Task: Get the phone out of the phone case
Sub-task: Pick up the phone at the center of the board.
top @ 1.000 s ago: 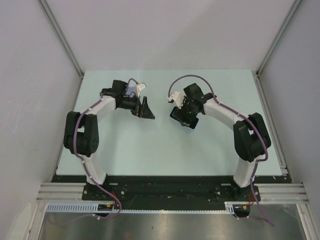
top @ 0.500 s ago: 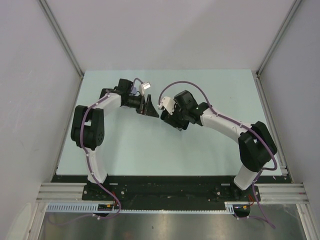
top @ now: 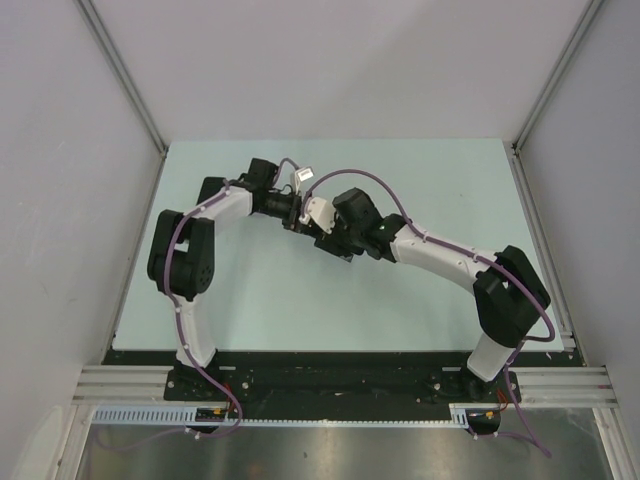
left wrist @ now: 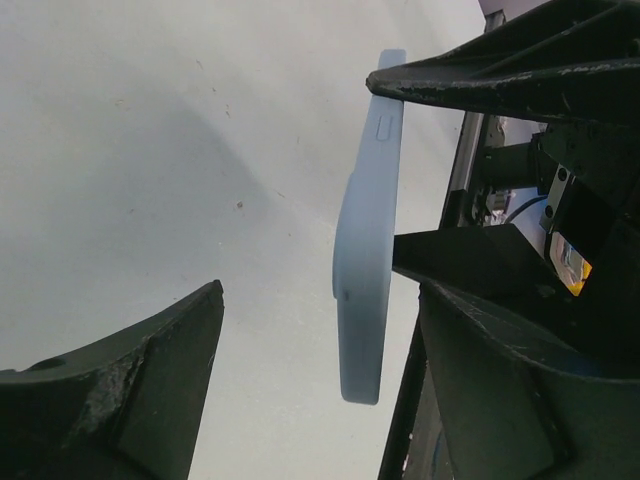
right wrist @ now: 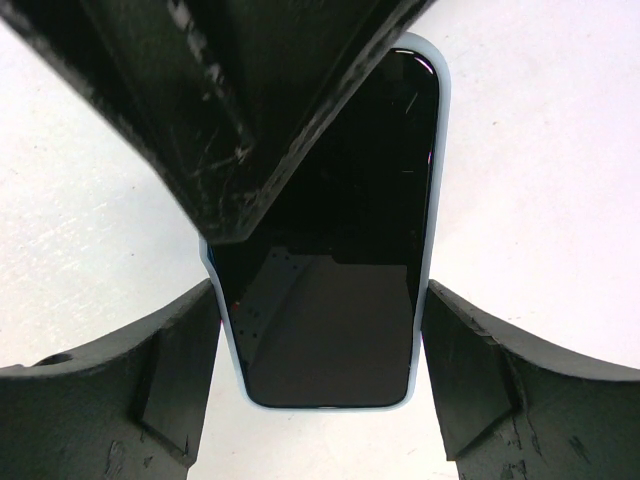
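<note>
The phone (right wrist: 330,250) has a black screen and sits in a pale blue case (left wrist: 365,260). My right gripper (right wrist: 320,300) is shut on the case's two long sides and holds it above the table at mid-table (top: 328,236). My left gripper (left wrist: 315,300) is open and straddles the phone's far end, which I see edge-on. The case lies close to the left gripper's right-hand finger, with a wide gap to the other. One left finger (right wrist: 240,100) covers the upper part of the screen. In the top view the left gripper (top: 298,214) meets the right one, and the phone is hidden.
The pale green table (top: 420,170) lies below both grippers. Grey walls and metal rails (top: 120,75) enclose its left, right and back sides. The right arm's links and purple cable (top: 440,255) arch across the centre right.
Both arms have moved toward each other at mid-table. The right gripper carried the phone left, and the left gripper moved right until its open jaws came around the phone's end.
</note>
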Robot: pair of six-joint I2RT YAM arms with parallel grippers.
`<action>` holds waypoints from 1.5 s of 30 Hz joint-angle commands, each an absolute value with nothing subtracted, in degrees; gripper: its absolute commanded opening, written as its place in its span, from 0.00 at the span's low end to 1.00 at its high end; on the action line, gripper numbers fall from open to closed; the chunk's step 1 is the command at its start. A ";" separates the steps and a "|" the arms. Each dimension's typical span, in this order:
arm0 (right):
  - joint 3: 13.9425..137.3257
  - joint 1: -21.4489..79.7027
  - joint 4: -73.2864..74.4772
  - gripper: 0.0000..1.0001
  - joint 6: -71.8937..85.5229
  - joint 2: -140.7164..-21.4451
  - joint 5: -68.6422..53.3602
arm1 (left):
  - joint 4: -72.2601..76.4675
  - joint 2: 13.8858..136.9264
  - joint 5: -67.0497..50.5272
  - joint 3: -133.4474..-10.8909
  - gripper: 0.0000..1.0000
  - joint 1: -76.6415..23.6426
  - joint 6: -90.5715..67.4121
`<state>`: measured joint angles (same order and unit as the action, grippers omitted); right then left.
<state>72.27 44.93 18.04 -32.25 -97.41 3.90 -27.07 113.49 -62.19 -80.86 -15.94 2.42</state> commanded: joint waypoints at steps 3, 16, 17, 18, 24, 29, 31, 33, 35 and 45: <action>73.04 46.14 10.73 0.32 -33.75 -97.12 7.99 | -26.46 114.26 -66.18 -82.88 0.78 -17.40 0.35; 73.04 47.37 9.84 0.32 -34.19 -98.61 8.61 | -26.46 114.08 -67.15 -83.58 0.65 -18.54 -1.41; 73.04 47.46 9.84 0.32 -34.28 -98.61 8.53 | -26.46 114.00 -66.97 -83.50 0.65 -18.54 -1.49; 73.04 47.55 9.84 0.32 -34.28 -98.70 8.70 | -26.46 113.99 -67.06 -83.50 0.64 -18.63 -1.49; 73.04 48.16 9.49 0.32 -34.19 -98.96 8.96 | -26.46 113.99 -66.89 -83.41 0.57 -18.63 -1.49; 73.04 48.43 8.97 0.32 -34.19 -99.14 9.58 | -26.46 114.26 -67.15 -83.32 0.51 -18.81 -1.41; 73.04 48.43 8.70 0.32 -34.28 -99.05 9.84 | -26.46 114.34 -67.32 -83.32 0.47 -18.81 -1.49; 73.04 48.51 8.61 0.32 -34.36 -99.23 10.02 | -26.37 114.35 -67.32 -83.23 0.43 -18.90 -1.49; 73.04 48.43 8.70 0.32 -34.54 -99.32 10.02 | -26.46 114.52 -67.24 -83.23 0.40 -18.98 -1.41; 73.04 48.43 8.70 0.32 -34.63 -99.14 9.93 | -26.46 114.79 -66.09 -83.23 0.26 -19.16 -1.23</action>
<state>72.23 48.21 13.74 -34.13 -99.85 8.62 -27.00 114.56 -64.55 -81.23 -18.31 0.21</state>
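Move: The cased phone sits crosswise in the right gripper, its free end pointing at the left gripper; from the left fingers, its middle is about 5 cm to the right, 2 cm back and roughly level. From the right hand, that middle is some 3 cm left and 1 cm above, neither ahead nor back. The other black phone lies far off on the board, about 31 cm left of the left hand, 17 cm ahead and 12 cm below. Close the left gripper from wide open to about a third around the free end of the cased phone, one finger on the screen side and one behind the case, while easing it about 1.5 cm right and as far back to centre on the edge. Keep the right grip on the phone's long sides and carry it about 2 cm left, into the left fingers. ##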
